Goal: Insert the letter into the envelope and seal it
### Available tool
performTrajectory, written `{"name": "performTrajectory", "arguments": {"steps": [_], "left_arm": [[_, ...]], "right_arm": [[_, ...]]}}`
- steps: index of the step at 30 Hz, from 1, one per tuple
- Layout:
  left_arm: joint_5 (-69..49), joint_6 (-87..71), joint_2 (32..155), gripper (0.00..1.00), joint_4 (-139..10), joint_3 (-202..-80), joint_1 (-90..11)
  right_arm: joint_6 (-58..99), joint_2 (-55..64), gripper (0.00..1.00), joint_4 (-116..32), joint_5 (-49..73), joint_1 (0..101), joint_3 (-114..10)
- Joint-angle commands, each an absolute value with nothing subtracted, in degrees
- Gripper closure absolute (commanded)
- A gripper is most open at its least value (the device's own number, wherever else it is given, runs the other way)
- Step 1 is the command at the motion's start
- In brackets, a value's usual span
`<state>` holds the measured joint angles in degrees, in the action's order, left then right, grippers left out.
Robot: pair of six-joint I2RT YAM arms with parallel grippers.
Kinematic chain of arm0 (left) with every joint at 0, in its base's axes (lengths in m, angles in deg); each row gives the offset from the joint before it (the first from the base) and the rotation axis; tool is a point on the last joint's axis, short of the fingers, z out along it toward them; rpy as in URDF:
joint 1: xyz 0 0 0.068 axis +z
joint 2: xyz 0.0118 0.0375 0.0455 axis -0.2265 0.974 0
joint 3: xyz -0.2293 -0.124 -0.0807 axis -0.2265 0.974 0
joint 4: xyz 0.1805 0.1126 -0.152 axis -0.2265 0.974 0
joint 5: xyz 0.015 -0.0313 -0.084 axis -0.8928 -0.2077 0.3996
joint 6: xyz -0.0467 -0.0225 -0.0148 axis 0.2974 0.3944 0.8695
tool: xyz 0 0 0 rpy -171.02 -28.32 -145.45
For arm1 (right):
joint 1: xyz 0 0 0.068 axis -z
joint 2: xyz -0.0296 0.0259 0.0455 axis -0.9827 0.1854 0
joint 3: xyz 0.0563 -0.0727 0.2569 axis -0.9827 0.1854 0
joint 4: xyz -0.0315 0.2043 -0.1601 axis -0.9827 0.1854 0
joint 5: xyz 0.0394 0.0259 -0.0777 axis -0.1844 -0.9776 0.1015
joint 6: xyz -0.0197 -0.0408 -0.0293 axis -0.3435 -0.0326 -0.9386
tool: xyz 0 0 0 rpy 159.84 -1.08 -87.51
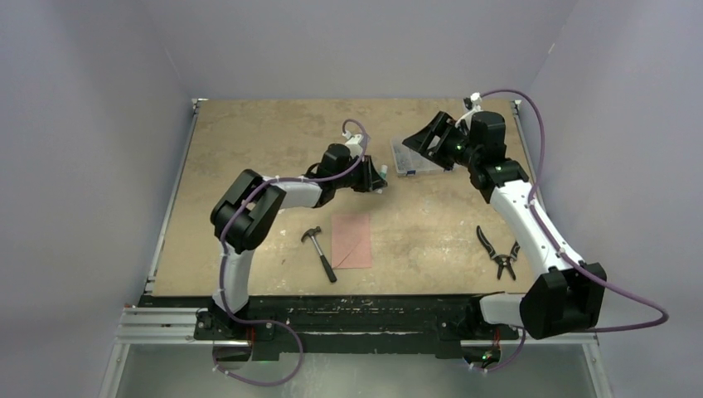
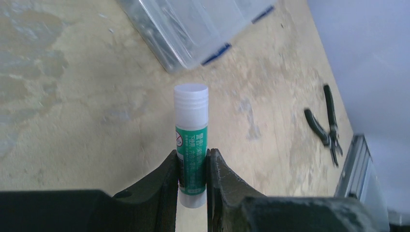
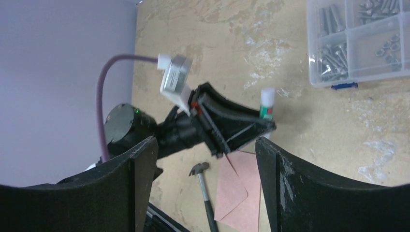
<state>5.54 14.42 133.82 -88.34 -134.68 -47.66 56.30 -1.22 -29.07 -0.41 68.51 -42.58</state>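
Observation:
The salmon-pink envelope [image 1: 351,240] lies flat on the table in front of the arms, its pointed flap folded down [image 3: 241,191]. The letter is hidden. My left gripper [image 1: 375,178] hovers just beyond the envelope's far edge, shut on a green-and-white glue stick [image 2: 191,140] that points away from the wrist, ridged white end outward. In the right wrist view that glue stick [image 3: 267,103] sticks up from the left gripper's fingers [image 3: 251,128]. My right gripper [image 1: 419,141] is raised at the back right, looking down at the left one. It is open [image 3: 207,141] and holds nothing.
A clear plastic box of screws [image 1: 412,157] sits at the back, under the right gripper. A small hammer [image 1: 319,253] lies just left of the envelope. Black pliers [image 1: 500,251] lie at the front right, near the right arm.

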Motion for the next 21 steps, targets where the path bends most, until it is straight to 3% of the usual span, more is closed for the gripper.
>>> {"name": "performTrajectory", "arguments": {"steps": [1, 9, 21], "left_arm": [[-4.4, 23.9, 139.0, 1.0, -89.0, -142.4, -48.6], [-12.9, 25.9, 148.4, 0.99, -73.2, -156.7, -49.5], [-13.0, 26.7, 149.4, 0.72, -69.7, -158.1, -50.0]], "right_arm": [[54.7, -5.1, 0.25, -28.2, 0.4, 68.5, -40.8], [52.6, -8.2, 0.25, -26.0, 0.7, 68.5, -39.6], [50.2, -7.7, 0.25, -24.6, 0.9, 68.6, -41.1]]}}
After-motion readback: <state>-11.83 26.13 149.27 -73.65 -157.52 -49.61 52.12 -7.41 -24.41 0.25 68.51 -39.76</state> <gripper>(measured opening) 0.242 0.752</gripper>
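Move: The left hand holds the glue stick some 5 cm above the table; the bare spot it is taken to, just left of the parts box, lies about 8 cm ahead and 3 cm right. The parts box's middle is roughly 14 cm ahead and 14 cm right of this hand, the envelope about 12 cm back and 7 cm left, the hammer 16 cm back and 16 cm left. From the right hand that spot lies some 8 cm ahead, 6 cm left and 24 cm down. Sweeping forward about 8 cm while sinking some 4 cm and edging slightly right, the left hand carries the glue stick down towards the bare table beside the parts box, turning about 20 degrees counter-clockwise and tipping down a little. It then stops there, its fingers just starting to loosen on the stick. The empty, open right hand backs off about 3 cm. ##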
